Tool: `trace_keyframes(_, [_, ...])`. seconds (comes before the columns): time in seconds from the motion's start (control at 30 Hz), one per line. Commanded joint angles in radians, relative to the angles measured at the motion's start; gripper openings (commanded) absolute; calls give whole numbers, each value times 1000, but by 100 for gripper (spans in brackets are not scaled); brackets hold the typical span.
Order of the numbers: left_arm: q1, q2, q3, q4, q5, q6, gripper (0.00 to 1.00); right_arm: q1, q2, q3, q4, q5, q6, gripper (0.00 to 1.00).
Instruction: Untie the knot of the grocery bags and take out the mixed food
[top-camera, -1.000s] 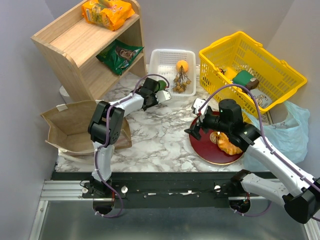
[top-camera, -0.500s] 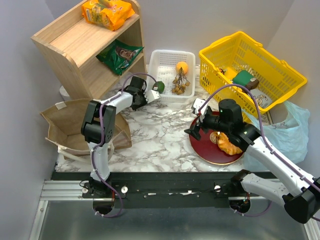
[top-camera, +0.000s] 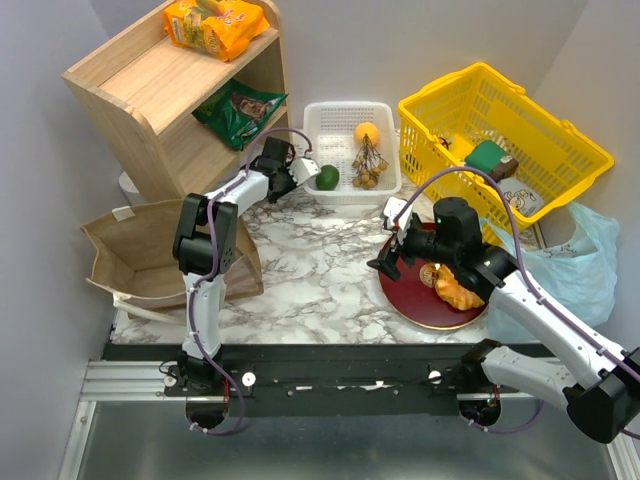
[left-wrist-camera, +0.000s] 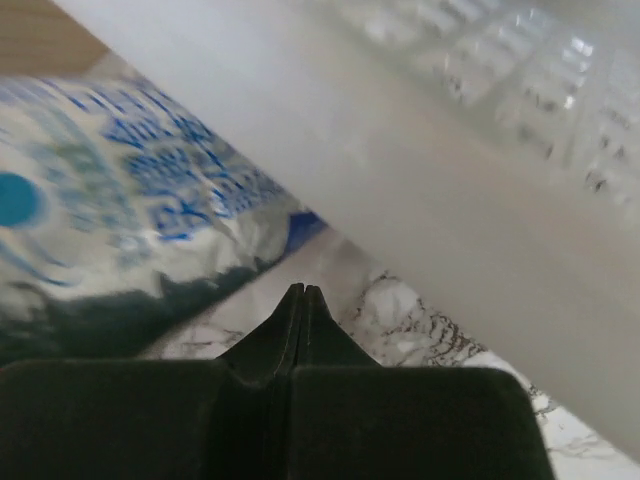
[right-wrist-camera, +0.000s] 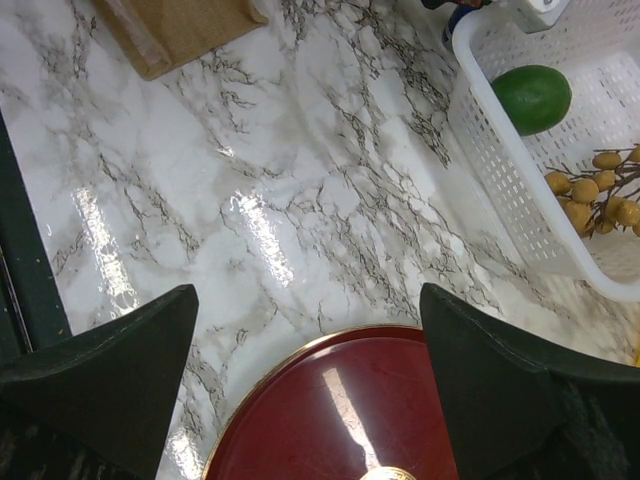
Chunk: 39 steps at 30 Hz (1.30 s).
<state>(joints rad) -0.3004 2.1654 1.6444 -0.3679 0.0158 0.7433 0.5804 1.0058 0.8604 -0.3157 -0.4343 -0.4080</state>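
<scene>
A dark green round fruit (top-camera: 327, 177) (right-wrist-camera: 532, 97) lies in the left end of the white tray (top-camera: 345, 107), with a brown stemmed bunch (top-camera: 367, 170) (right-wrist-camera: 600, 190) and an orange (top-camera: 367, 132) beside it. My left gripper (top-camera: 303, 175) (left-wrist-camera: 303, 290) is shut and empty, just outside the tray's left wall (left-wrist-camera: 430, 200). My right gripper (top-camera: 385, 265) (right-wrist-camera: 310, 380) stands open over the near-left rim of a dark red plate (top-camera: 410, 300) (right-wrist-camera: 330, 420) that carries an orange-yellow pastry (top-camera: 455, 287). The light blue plastic bag (top-camera: 585, 260) lies at the right and the brown paper bag (top-camera: 150, 255) at the left. The knot does not show.
A wooden shelf (top-camera: 150, 90) at the back left holds orange packets (top-camera: 215, 25) on top and a green packet (top-camera: 240, 110) below. A yellow basket (top-camera: 500, 140) with goods stands at the back right. A silvery packet with blue print (left-wrist-camera: 120, 220) lies by my left fingers.
My left arm has swung back and left toward the shelf, and the green fruit now shows free in the tray. The right arm has hardly moved.
</scene>
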Motion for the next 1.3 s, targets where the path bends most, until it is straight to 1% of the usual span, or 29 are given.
trace_keyframes(0.0, [6, -24, -63, -6, -17, -30, 0, -7, -9, -30, 15, -9, 5, 99])
trace_keyframes(0.07, [6, -36, -75, -32, 15, -44, 0, -7, -13, -40, 18, -12, 6, 99])
trace_keyframes(0.13, [6, -73, -90, -55, 81, -74, 0, -7, -18, -47, 24, -14, 8, 99])
trace_keyframes(0.2, [4, -122, -118, -40, 130, -82, 0, -7, -19, -58, 30, -14, 9, 99])
trace_keyframes(0.23, [1, -136, -144, -7, 156, -96, 0, -8, -21, -61, 32, -15, 9, 99])
trace_keyframes(0.33, [-12, -151, -153, 23, 206, -111, 0, -7, -21, -67, 36, -15, 8, 99])
trace_keyframes(0.4, [-20, -145, -158, 56, 207, -131, 0, -7, -18, -66, 38, -11, 6, 99])
trace_keyframes(0.43, [-25, -144, -164, 108, 205, -146, 0, -7, -16, -61, 37, -6, 5, 99])
trace_keyframes(0.57, [-25, -105, -137, 207, 229, -292, 0, -7, -7, -40, 18, 3, -5, 99])
trace_keyframes(0.7, [-31, -69, -126, 285, 171, -274, 0, -7, 16, -11, -26, 8, -20, 99])
trace_keyframes(0.73, [-25, -68, -139, 326, 182, -275, 0, -8, 22, -3, -34, 5, -26, 99])
trace_keyframes(0.83, [1, -56, -124, 353, 211, -283, 0, -7, 49, 22, -46, 5, -35, 99])
trace_keyframes(1.0, [14, 11, -41, 339, 199, -279, 0, -7, 94, 58, -43, 2, -45, 99])
trace_keyframes(1.13, [20, 53, 40, 319, 144, -269, 0, -5, 120, 86, -40, 3, -48, 99])
trace_keyframes(1.27, [24, 66, 52, 331, 87, -226, 0, -7, 128, 94, -39, 14, -54, 99])
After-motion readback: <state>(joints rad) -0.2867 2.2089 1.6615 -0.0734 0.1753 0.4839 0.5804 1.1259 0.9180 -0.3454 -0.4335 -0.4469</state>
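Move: The can lies on its side in the gap between the wooden shelf and the white basket, its middle roughly 6 cm ahead of the left hand, 2 cm to its left and 2 cm below. The green fruit in the basket is about 13 cm to the left hand's right and 5 cm ahead; the paper bag's middle is some 22 cm to its left and 13 cm back. From the right hand the can is about 34 cm ahead, 26 cm left and 19 cm down. With its fingers kept shut, the left hand first draws back about 4 cm, dipping 2 cm on the way, then rises and swings some 5 cm to the right as it tilts about 20 degrees, fingertips leaning to the right, and finally reaches about 9 cm forward into the gap between the can and the basket's left wall, ending close beside the can's end. Meanwhile the open, empty right hand sinks about 2 cm by the plate and then eases slightly forward, touching nothing. ##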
